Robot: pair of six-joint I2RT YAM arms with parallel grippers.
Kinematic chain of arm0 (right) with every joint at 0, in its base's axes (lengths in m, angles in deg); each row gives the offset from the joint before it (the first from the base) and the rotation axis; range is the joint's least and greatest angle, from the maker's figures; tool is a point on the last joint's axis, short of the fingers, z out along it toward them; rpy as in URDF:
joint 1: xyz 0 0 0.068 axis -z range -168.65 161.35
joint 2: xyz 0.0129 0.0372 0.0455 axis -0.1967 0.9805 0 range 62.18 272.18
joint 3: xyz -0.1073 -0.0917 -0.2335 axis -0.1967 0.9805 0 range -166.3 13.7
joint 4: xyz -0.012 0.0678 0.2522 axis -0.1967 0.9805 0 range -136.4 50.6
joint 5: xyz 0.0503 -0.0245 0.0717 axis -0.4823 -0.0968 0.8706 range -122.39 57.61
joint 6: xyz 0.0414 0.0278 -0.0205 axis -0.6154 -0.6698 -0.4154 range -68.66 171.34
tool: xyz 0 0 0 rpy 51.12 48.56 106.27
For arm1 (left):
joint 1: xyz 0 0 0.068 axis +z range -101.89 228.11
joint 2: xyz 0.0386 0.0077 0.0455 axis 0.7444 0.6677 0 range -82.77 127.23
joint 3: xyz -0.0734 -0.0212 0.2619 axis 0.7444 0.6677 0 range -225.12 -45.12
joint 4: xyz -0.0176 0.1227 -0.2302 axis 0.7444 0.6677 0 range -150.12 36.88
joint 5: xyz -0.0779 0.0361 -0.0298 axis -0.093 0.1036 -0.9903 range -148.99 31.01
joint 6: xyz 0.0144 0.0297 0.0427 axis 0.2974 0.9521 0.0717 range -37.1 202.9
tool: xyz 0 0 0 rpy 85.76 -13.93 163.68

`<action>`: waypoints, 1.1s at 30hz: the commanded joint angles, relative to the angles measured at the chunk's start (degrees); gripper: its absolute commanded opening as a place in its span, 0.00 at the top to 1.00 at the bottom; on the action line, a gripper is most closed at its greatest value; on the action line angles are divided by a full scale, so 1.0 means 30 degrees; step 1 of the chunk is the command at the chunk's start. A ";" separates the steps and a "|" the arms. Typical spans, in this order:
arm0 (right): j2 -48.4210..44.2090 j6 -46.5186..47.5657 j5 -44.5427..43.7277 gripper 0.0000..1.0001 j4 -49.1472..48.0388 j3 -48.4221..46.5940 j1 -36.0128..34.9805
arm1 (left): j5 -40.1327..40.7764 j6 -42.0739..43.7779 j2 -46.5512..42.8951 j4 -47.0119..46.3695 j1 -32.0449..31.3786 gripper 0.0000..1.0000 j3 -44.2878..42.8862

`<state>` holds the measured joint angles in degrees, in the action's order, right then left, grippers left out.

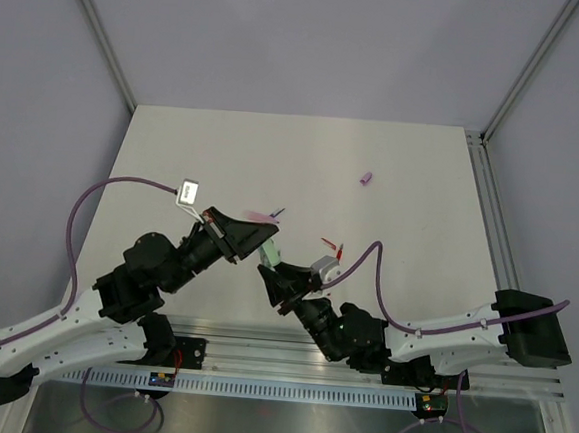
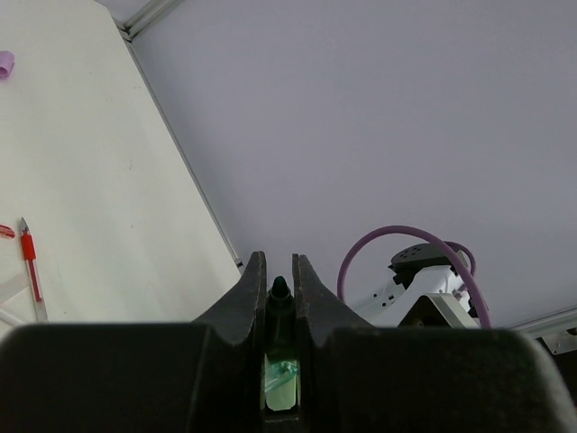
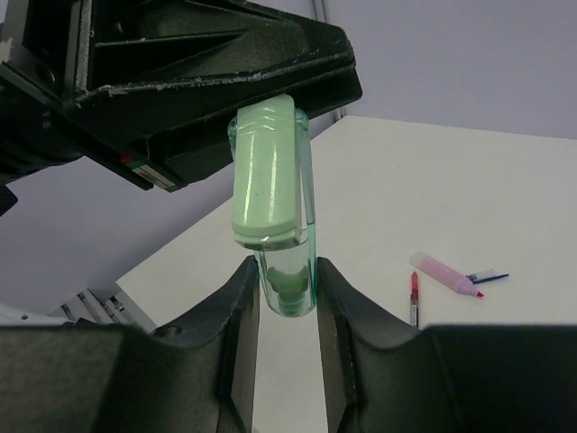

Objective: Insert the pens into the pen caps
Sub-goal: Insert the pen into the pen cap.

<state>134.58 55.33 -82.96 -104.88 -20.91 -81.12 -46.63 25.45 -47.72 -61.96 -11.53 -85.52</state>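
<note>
A thick green pen [image 3: 266,180] hangs in the air between my two grippers. My left gripper [image 2: 280,271] is shut on its pale green barrel [image 2: 280,383]. The lower end, a clear green cap [image 3: 293,280] with the tip inside it, sits between the fingers of my right gripper [image 3: 287,289], and both pads are still closing on it. In the top view the green pen [image 1: 270,250] spans the left gripper [image 1: 238,235] and the right gripper [image 1: 268,273]. On the table lie a red pen [image 3: 414,293], a pink pen [image 3: 442,273] and a lilac cap [image 1: 368,178].
A thin blue pen [image 3: 487,277] lies next to the pink one. A second red piece [image 1: 329,244] rests near the red pen. An aluminium rail [image 1: 490,212] runs along the table's right edge. Purple cables loop over both arms.
</note>
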 commanded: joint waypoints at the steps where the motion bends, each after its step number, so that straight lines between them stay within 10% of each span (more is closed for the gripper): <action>1: -0.0080 0.0312 -0.1190 0.74 -0.0637 -0.0417 -0.0466 | 0.1180 0.0310 -0.0578 -0.0090 -0.0131 1.00 -0.0126; 21: -0.4505 -1.1581 0.1881 0.89 2.5133 -0.6390 -0.1698 | -0.0857 0.8861 0.1146 0.3841 -0.0131 0.98 -0.1679; 27: -0.5760 -1.3134 0.2701 0.92 2.8835 -0.8062 -0.1378 | -0.1953 1.0183 0.0770 0.3692 -0.0131 0.29 -0.1416; 33: -0.6848 -1.3077 0.5978 0.92 2.9687 -0.8180 0.0934 | -0.1659 1.0800 -0.0168 0.4365 -0.0131 0.15 -0.1825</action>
<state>115.21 17.91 -71.90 -19.88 -43.03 -81.78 -51.07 54.78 -46.89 -48.00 -12.03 -88.21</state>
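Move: Both hands already grip the green pen, which stands roughly upright between them: its middle is about 3 cm below and 2 cm back from the left hand point, straight sideways, and some 3 cm above and 1 cm ahead of the right, level sideways. On the table, about 35 cm below the left hand, the blue pen lies roughly 5 cm ahead, straight sideways, and the red marker 14 cm ahead and 5 cm left. Left sinks about 6 cm, rolling, then opens off the green pen; right, still gripping, draws rightward and back. ##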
